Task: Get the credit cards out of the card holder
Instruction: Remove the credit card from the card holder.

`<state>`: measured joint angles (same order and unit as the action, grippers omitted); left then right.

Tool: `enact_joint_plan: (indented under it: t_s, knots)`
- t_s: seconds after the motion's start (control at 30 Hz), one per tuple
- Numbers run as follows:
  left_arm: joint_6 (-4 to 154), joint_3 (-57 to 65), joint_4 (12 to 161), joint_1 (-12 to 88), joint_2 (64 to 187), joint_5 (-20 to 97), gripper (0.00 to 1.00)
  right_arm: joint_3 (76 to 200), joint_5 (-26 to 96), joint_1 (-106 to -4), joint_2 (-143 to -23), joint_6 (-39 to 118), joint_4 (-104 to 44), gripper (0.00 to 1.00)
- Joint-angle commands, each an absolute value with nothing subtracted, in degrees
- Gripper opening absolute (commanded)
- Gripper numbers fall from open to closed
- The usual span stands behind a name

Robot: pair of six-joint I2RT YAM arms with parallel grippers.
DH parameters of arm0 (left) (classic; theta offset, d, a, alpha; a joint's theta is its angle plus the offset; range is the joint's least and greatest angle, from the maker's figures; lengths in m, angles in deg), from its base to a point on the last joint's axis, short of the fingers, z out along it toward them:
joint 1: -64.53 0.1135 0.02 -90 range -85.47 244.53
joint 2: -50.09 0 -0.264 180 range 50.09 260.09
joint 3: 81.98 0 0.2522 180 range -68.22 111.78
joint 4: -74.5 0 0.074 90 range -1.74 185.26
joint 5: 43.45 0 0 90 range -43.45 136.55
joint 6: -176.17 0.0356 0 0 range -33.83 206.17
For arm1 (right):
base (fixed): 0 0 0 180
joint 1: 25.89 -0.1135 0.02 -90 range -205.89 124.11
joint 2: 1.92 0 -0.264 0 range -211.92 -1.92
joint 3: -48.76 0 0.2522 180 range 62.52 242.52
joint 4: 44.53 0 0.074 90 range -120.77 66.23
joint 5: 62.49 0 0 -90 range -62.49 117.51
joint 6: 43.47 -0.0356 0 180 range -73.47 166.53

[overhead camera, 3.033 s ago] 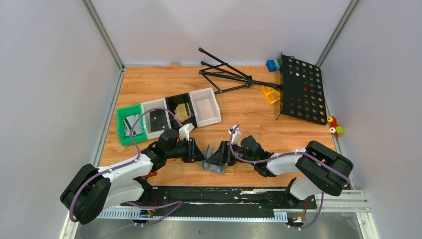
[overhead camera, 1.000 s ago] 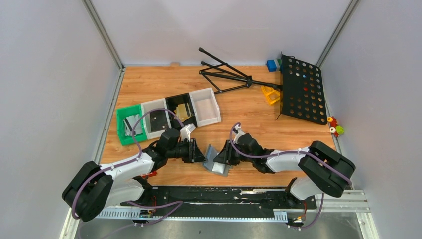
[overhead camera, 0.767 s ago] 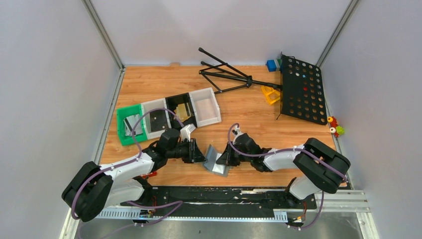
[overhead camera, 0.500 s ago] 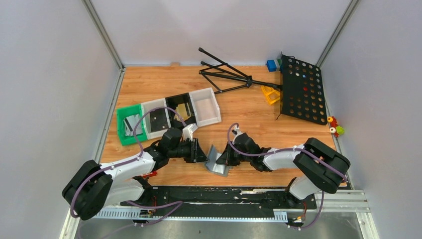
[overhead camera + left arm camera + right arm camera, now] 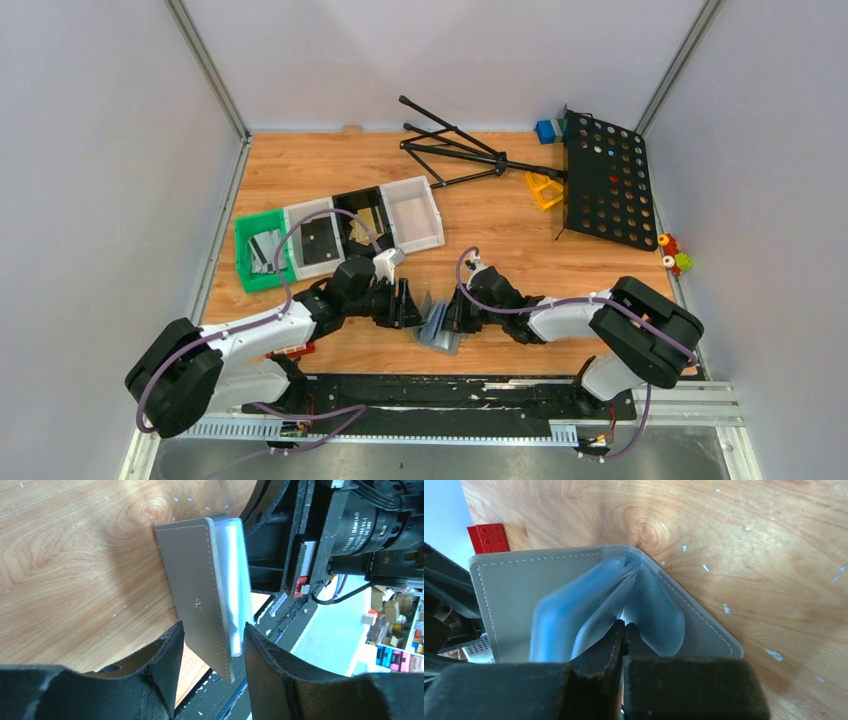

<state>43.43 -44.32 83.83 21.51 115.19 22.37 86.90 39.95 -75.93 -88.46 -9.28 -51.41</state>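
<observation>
The grey card holder (image 5: 437, 326) stands on edge on the wooden table, half folded, between my two grippers. In the left wrist view its stitched cover (image 5: 192, 597) with a small stud runs down between the fingers of my left gripper (image 5: 214, 652), which is open and straddles its lower edge. My right gripper (image 5: 624, 626) is shut, its tips pinched among the holder's clear inner sleeves (image 5: 574, 610). No card shows inside the sleeves. Credit cards lie in the trays: a gold one (image 5: 367, 222), a black one (image 5: 318, 240) and a silvery one (image 5: 262, 248).
A row of green, white, black and clear trays (image 5: 412, 236) sits left of centre. A red block (image 5: 292, 351) lies near the left arm. At the back are a folded black stand (image 5: 450, 150), a perforated black panel (image 5: 605, 180), yellow and blue pieces, and small toys (image 5: 675, 258).
My left gripper has opened wider around the holder's edge. My right gripper has closed inside the holder, which now stands more folded.
</observation>
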Motion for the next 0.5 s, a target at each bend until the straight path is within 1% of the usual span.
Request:
enact_joint_plan:
  t_s: [0.0, 0.1, 0.47]
  knots:
    - [45.55, -41.91, 84.72, 20.82, 116.73, 23.66, 0.57, 88.20, 39.40, -75.72, -88.80, -7.79, -50.46, 0.00]
    - [45.97, -41.47, 84.88, 20.35, 117.43, 23.69, 0.63, 88.64, 39.96, -75.81, -88.44, -7.37, -50.39, 0.00]
    - [45.55, -40.83, 83.13, 20.15, 118.42, 22.25, 0.75, 91.41, 39.07, -76.59, -85.43, -5.68, -45.86, 0.01]
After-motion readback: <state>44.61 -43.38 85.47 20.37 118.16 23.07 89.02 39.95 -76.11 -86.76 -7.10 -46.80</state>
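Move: The card holder stands half open on the table, its middle about 4 cm to the left hand's right, 2 cm back and 4 cm below. The right hand's shut fingertips are already at its clear sleeves, with its middle roughly 1 cm to that hand's left and 1 cm back, about level in height. From the left hand, the empty white box lies some 19 cm ahead, straight out, and the black box 18 cm ahead and 9 cm left, both about 5 cm below. Left hand sinks about 1.5 cm by the card holder, opening wider, while right fingertips keep shut at its sleeves. ##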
